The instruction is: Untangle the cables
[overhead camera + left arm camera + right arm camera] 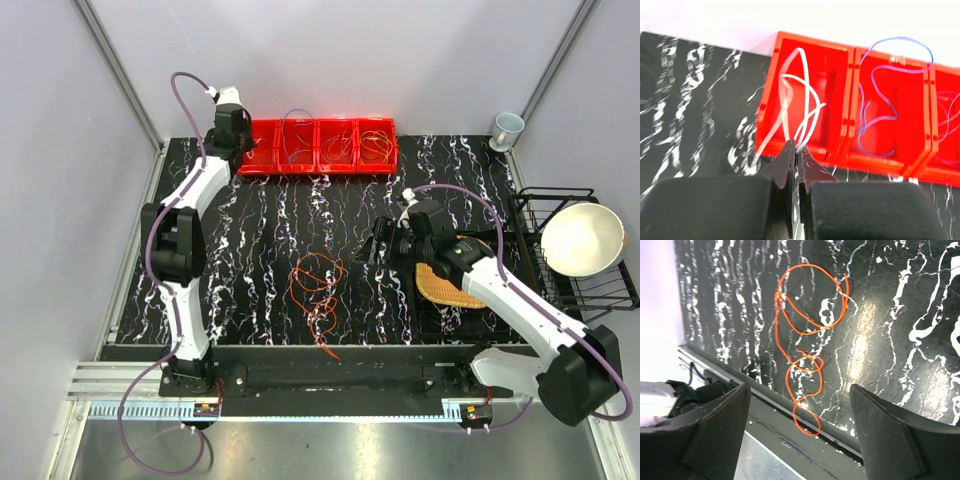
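Note:
An orange cable lies in tangled loops on the black marbled table, near its front edge; in the right wrist view its lowest loop hangs over that edge. My right gripper is open and empty, hovering to the right of the cable. My left gripper is at the leftmost of the red bins, shut on a white cable that loops over that bin. A blue-purple cable lies in the second bin. Thin cables also show in the third bin and the fourth bin.
A white cup stands at the back right corner. A black wire rack with a white bowl sits at the right edge. A woven yellow mat lies under my right arm.

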`<state>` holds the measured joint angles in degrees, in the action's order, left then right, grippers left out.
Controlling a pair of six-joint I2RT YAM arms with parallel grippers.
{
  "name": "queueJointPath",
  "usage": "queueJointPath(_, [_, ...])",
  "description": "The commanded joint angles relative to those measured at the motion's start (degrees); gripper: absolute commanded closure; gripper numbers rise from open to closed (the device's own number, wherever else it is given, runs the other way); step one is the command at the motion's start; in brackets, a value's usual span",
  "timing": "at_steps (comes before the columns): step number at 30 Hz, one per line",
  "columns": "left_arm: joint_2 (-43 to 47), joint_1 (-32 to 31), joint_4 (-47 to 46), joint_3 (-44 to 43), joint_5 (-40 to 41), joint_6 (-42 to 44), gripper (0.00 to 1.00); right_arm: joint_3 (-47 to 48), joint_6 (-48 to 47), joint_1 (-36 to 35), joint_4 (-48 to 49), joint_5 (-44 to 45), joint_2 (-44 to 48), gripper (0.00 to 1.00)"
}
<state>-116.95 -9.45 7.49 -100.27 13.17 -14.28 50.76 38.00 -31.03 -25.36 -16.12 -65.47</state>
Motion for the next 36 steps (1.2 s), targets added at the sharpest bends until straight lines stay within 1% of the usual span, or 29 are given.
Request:
queueJointPath(1, [-3.9,0.8,-13.3,-3.4,-7.0,-2.3,1.0,1.1,-3.3,-0.2,2.3,0.2,-3.1,0.14])
queueJointPath(3, [-5.4,0.9,-18.4,-2.5,-8.9,-3.6,1.0,1.4,-3.6,-0.2,3.0,-0.1,-5.2,0.15])
queueJointPath(4, [-6.1,0.9,-19.3,-2.7,-9.6,-3.6,1.0,1.7,-3.8,-0.2,3.2,-0.7,-6.1,0.14])
queueJointPath(9, [-11.5,0.9,-18.7,-8.6,-10.7,-3.5,1.0,3.1,-4.3,-0.2,4.3,-1.4,-10.1,0.15])
queueJointPath(14, [-12.9,0.9,-20.2,-8.7,-9.5,-2.5,1.0,2.8,-3.6,-0.2,6.6,-2.6,-12.0,0.15])
queueJointPath(15, [-13.0,0.9,-20.1,-8.8,-9.3,-2.3,0.93,2.7,-3.5,-0.2,6.9,-2.9,-12.0,0.15])
queueJointPath(16, [-13.0,0.9,-19.4,-8.9,-8.3,-2.3,0.75,2.5,-3.4,-0.2,7.3,-3.5,-12.3,0.15])
queueJointPath(17, [-12.5,0.8,-18.2,-9.6,-3.2,-3.5,0.45,2.6,-3.3,-0.2,7.4,-3.7,-12.7,0.15])
queueJointPath(18, [-12.1,0.8,-15.6,-9.8,-1.4,-4.6,0.2,2.5,-3.2,-0.1,7.6,-3.7,-12.7,0.15])
queueJointPath(19, [-11.5,0.9,-14.7,-9.9,-0.5,-4.9,0.02,2.6,-3.1,-0.1,7.6,-4.0,-12.7,0.15])
queueJointPath(22, [-6.7,0.8,-11.6,-8.2,-2.4,-4.3,0.01,2.2,-2.8,-0.2,7.7,-4.3,-12.1,0.15])
queueJointPath(23, [-2.7,0.2,-11.5,-4.8,-2.4,-4.6,0.01,2.1,-2.6,-0.2,7.8,-4.3,-11.5,0.15])
queueJointPath(24, [-0.5,0.0,-11.6,-2.8,-2.3,-4.4,0.01,1.8,-2.3,-0.2,7.7,-4.3,-11.1,0.15])
queueJointPath(25, [3.7,-0.8,-11.2,-1.2,-2.1,-4.2,0.01,1.5,-2.2,-0.2,7.7,-4.3,-10.7,0.15])
queueJointPath(26, [5.6,-1.3,-10.1,0.9,-0.1,-4.4,0.01,1.4,-2.1,-0.2,7.8,-4.3,-9.9,0.15])
queueJointPath(29, [11.7,-3.2,-2.4,2.3,3.5,-5.5,0.01,0.8,-2.2,-0.1,7.4,-3.7,-8.2,0.15])
queueJointPath(30, [13.0,-3.6,2.8,2.2,4.1,-5.8,0.01,0.8,-2.3,-0.2,7.0,-3.3,-7.8,0.15])
queueJointPath(31, [15.7,-4.7,5.5,2.2,4.6,-6.1,0.01,0.7,-2.4,-0.2,6.3,-3.0,-7.6,0.15])
queueJointPath(33, [18.8,-5.9,11.1,4.6,4.8,-6.5,0.01,0.2,-2.1,-0.2,5.9,-2.7,-6.9,0.15])
queueJointPath(34, [22.1,-7.2,12.6,6.3,4.5,-7.2,0.02,0.0,-1.9,-0.2,5.5,-2.9,-6.4,0.15])
queueJointPath(36, [25.6,-8.7,15.4,12.3,4.0,-7.9,0.03,-1.5,-1.1,-0.2,5.5,-2.9,-6.0,0.15])
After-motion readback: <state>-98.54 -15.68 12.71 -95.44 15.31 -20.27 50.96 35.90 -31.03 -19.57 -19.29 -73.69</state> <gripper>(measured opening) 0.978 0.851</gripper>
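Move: The left hand, shut on the white cable, has the leftmost red compartment about 6 cm ahead, 3 cm to its right and some 15 cm below. The compartment with the blue cable is 10 cm farther right, level with that one. From the open right hand, the loose orange cable lies about 12 cm to the left, 4 cm back and 17 cm below; the leftmost compartment is roughly 41 cm ahead and 29 cm left. Still pinching the white cable, the left hand carries it about 6 cm forward, 3 cm right and down over the leftmost compartment, then opens wide and lets go. It swings back and up empty, some 15 cm each way. The open right hand sinks about 5 cm beside the orange cable, hovers, then lifts by half that, touching nothing. ##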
